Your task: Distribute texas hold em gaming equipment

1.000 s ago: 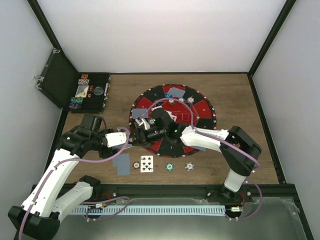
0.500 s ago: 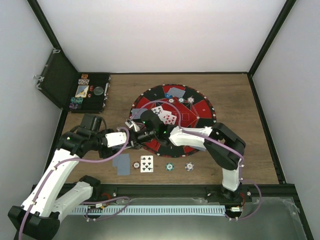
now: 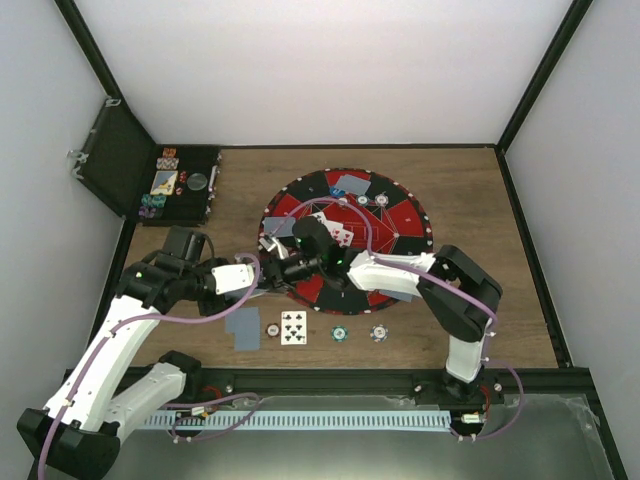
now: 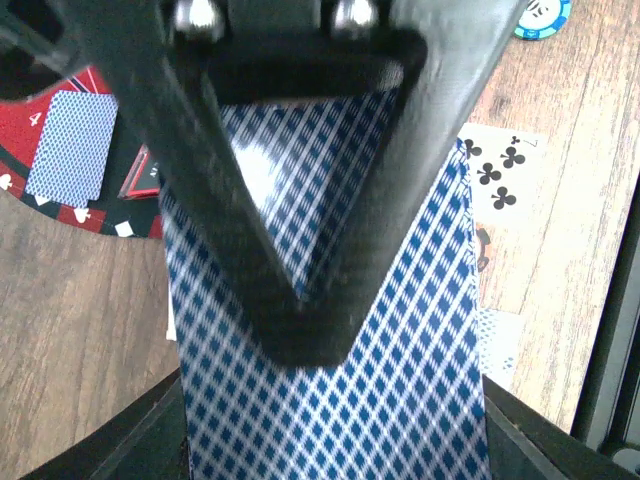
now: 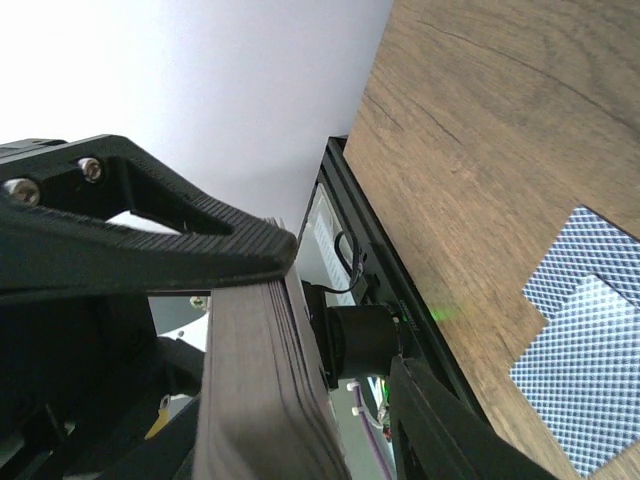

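Observation:
My left gripper (image 3: 268,278) is shut on a deck of playing cards (image 3: 275,272) at the mat's left rim; its blue-checked back (image 4: 330,400) fills the left wrist view between the left gripper's (image 4: 330,445) fingers. My right gripper (image 3: 287,268) has come to that deck. A black finger (image 4: 300,200) lies across the top card. In the right wrist view the deck's edge (image 5: 260,400) stands between the right gripper's (image 5: 310,430) fingers, with a gap on one side. Face-up cards (image 3: 335,230) and grey-backed cards (image 3: 351,184) lie on the mat (image 3: 405,215).
Near the front edge lie two grey-backed cards (image 3: 242,327), a clubs card (image 3: 293,327) and three chips (image 3: 340,333). An open black case (image 3: 182,185) with chips sits at the back left. More chips line the mat's far rim (image 3: 360,200).
The right arm has shifted slightly left at the deck in the left gripper. The left arm has stayed put.

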Robot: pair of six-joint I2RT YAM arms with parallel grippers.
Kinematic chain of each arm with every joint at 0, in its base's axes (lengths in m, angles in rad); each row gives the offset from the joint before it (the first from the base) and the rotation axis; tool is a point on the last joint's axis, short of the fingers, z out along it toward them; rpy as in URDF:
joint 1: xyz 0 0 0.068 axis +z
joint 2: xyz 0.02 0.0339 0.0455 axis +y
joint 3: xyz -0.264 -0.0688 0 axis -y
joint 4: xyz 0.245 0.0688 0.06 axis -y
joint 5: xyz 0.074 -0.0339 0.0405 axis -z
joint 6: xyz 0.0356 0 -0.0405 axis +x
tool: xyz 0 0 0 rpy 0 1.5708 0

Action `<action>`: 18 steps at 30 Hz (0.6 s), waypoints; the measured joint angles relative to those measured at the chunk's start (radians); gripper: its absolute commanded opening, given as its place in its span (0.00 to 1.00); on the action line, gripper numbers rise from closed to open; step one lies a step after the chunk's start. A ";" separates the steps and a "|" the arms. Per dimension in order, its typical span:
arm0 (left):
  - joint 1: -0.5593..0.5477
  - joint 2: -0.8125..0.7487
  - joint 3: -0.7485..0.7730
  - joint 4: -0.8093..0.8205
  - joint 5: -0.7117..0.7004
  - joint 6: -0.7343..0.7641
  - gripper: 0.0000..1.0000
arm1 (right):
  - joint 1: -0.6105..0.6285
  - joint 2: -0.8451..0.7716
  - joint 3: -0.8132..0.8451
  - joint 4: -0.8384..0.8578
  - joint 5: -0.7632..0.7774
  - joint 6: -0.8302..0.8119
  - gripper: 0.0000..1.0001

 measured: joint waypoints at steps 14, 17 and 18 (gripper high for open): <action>0.000 0.000 0.000 -0.009 -0.006 0.000 0.04 | -0.035 -0.108 -0.078 -0.032 0.028 -0.021 0.13; 0.000 0.000 0.000 -0.008 -0.004 0.000 0.04 | -0.035 -0.117 -0.079 -0.041 0.033 -0.022 0.11; 0.000 -0.001 0.000 -0.007 -0.002 0.000 0.04 | -0.035 -0.121 -0.079 -0.045 0.034 -0.021 0.10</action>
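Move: The deck, still clamped by its long edges in the left gripper, has its middle about 2 cm to the right hand's left and 1 cm below; from the left hand it lies some 3 cm right, 1 cm ahead and 2 cm below. On the table roughly 17 cm below the right hand, the seven of clubs lies 11 cm back and 6 cm right, the brown chip 11 cm back and 1 cm right, and the face-down pair 11 cm back and 6 cm left. The deck's top card is drawn at by the right gripper, its upper finger over the card's back: that hand backs off about 2.5 cm to the right along the deck, quickly then slowing, and rises some 1.5 cm as its fingers close from part open to nearly shut at the deck's right end. The left hand stays put and keeps its grip on the deck. ##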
